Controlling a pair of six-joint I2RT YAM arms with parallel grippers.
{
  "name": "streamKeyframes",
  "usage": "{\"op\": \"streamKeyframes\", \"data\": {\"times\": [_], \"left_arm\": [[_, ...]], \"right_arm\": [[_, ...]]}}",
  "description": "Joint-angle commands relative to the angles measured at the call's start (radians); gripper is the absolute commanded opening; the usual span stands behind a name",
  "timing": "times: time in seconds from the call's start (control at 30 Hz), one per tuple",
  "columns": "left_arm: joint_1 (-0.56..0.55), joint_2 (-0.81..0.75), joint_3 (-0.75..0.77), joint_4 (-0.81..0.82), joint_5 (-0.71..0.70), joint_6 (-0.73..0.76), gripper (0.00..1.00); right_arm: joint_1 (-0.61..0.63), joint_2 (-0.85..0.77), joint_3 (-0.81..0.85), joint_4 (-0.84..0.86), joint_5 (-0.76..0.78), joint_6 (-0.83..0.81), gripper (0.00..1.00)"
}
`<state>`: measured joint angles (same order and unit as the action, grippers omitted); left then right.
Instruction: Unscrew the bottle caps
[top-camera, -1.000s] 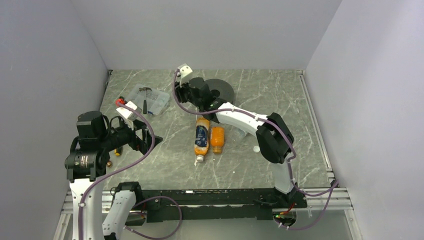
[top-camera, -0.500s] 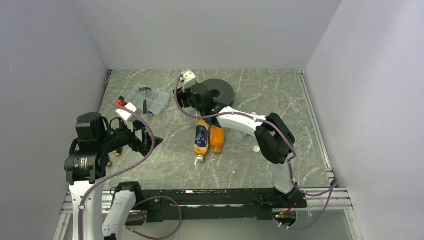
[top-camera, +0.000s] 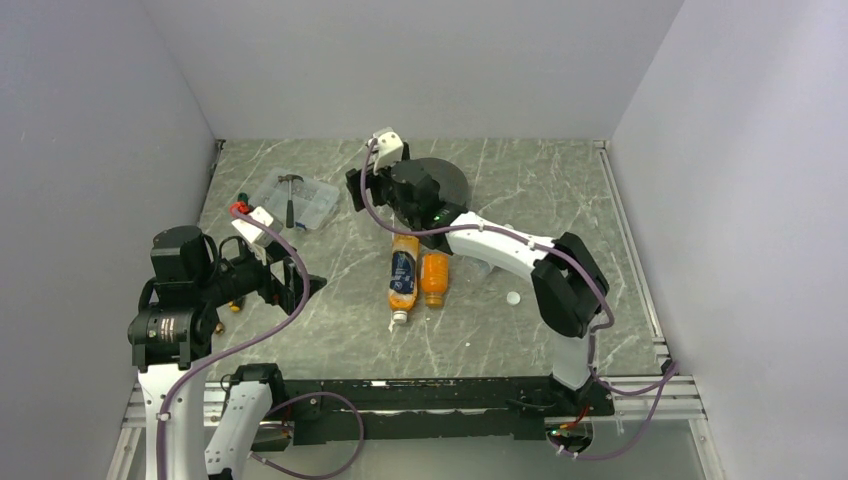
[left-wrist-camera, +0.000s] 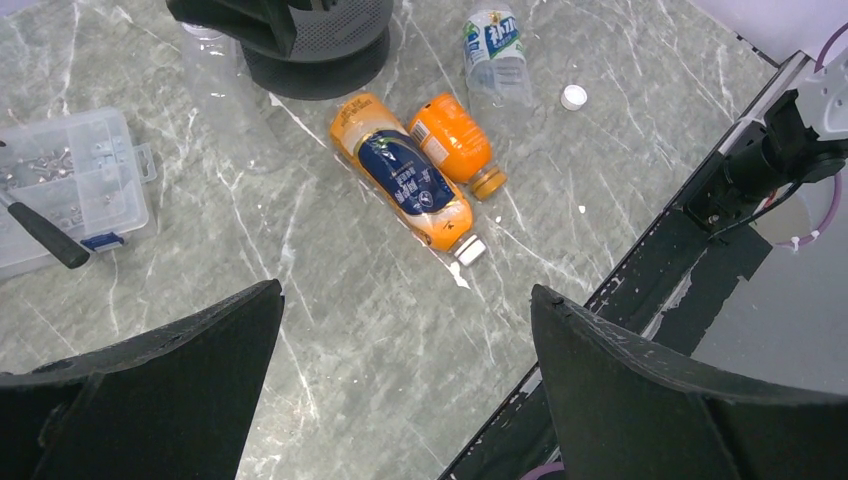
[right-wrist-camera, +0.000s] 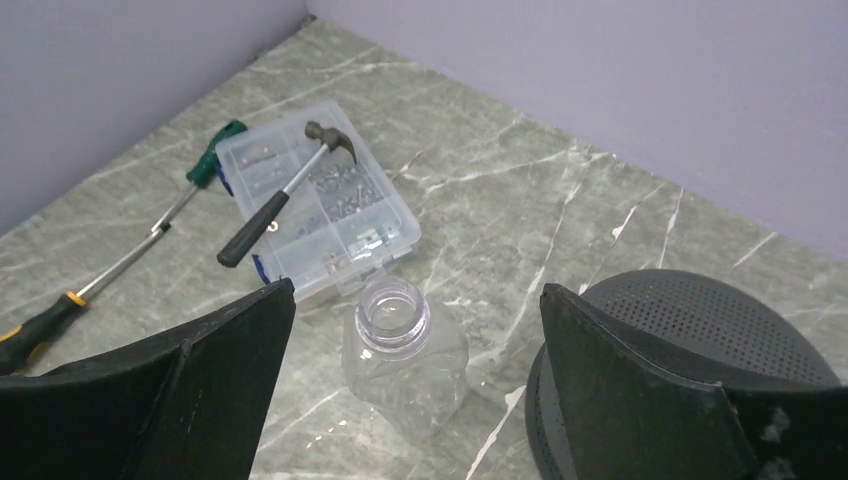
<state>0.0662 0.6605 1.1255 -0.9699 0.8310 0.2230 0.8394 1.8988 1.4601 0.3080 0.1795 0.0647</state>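
A plain clear bottle (right-wrist-camera: 405, 360) stands upright with a bare, open neck. My right gripper (right-wrist-camera: 417, 290) hovers over it, open, its fingers well apart from the bottle. At mid-table lie a tall orange bottle with a blue label (top-camera: 403, 275) and a white cap (left-wrist-camera: 470, 250) on it, a stubby orange bottle (top-camera: 434, 278) with its orange cap (left-wrist-camera: 488, 182), and a clear labelled bottle (left-wrist-camera: 497, 65). One loose white cap (top-camera: 513, 297) lies to their right. My left gripper (top-camera: 305, 283) hangs open and empty at the left, above bare table.
A clear parts box (top-camera: 293, 200) with a hammer (right-wrist-camera: 285, 195) across it sits at the far left, with screwdrivers (right-wrist-camera: 130, 255) beside it. A big black perforated disc (top-camera: 440, 180) stands right of the clear bottle. The black front rail (left-wrist-camera: 700, 230) runs along the near edge.
My right gripper has gone from shut to wide open over the clear bottle, and its wrist has shifted slightly right. The left arm has not moved.
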Motion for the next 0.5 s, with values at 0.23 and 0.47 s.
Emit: {"op": "streamKeyframes", "data": {"times": [0.23, 0.47], "left_arm": [[0.002, 0.006, 0.01, 0.036, 0.038, 0.0, 1.0], [0.001, 0.025, 0.016, 0.042, 0.051, 0.016, 0.99]], "right_arm": [[0.059, -0.207, -0.081, -0.16, 0.245, 0.098, 1.0], [0.222, -0.34, -0.217, -0.47, 0.433, 0.369, 1.0]]}}
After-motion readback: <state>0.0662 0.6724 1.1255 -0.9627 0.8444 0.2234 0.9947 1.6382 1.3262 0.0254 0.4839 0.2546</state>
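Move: Right under the right hand, about 13 cm below and within a centimetre or so ahead and left, stands the uncapped clear bottle it has already let go of. The large orange bottle it now heads towards lies some 13 cm back, 7 cm right and 21 cm down; the small orange bottle is 7 cm farther right, and the black spool is 9 cm ahead and 14 cm right. For the left hand, the large orange bottle lies about 14 cm ahead, 18 cm right, 28 cm below. Backing off from the standing clear bottle, the right hand first lifts about 3 cm while easing right, then sweeps back, picking up speed, towards the large orange bottle and starts to sink: about 8 cm back and 4 cm right in all. The wrist turns some 10 degrees clockwise and tips down a little, with the fingers staying wide open and empty. ##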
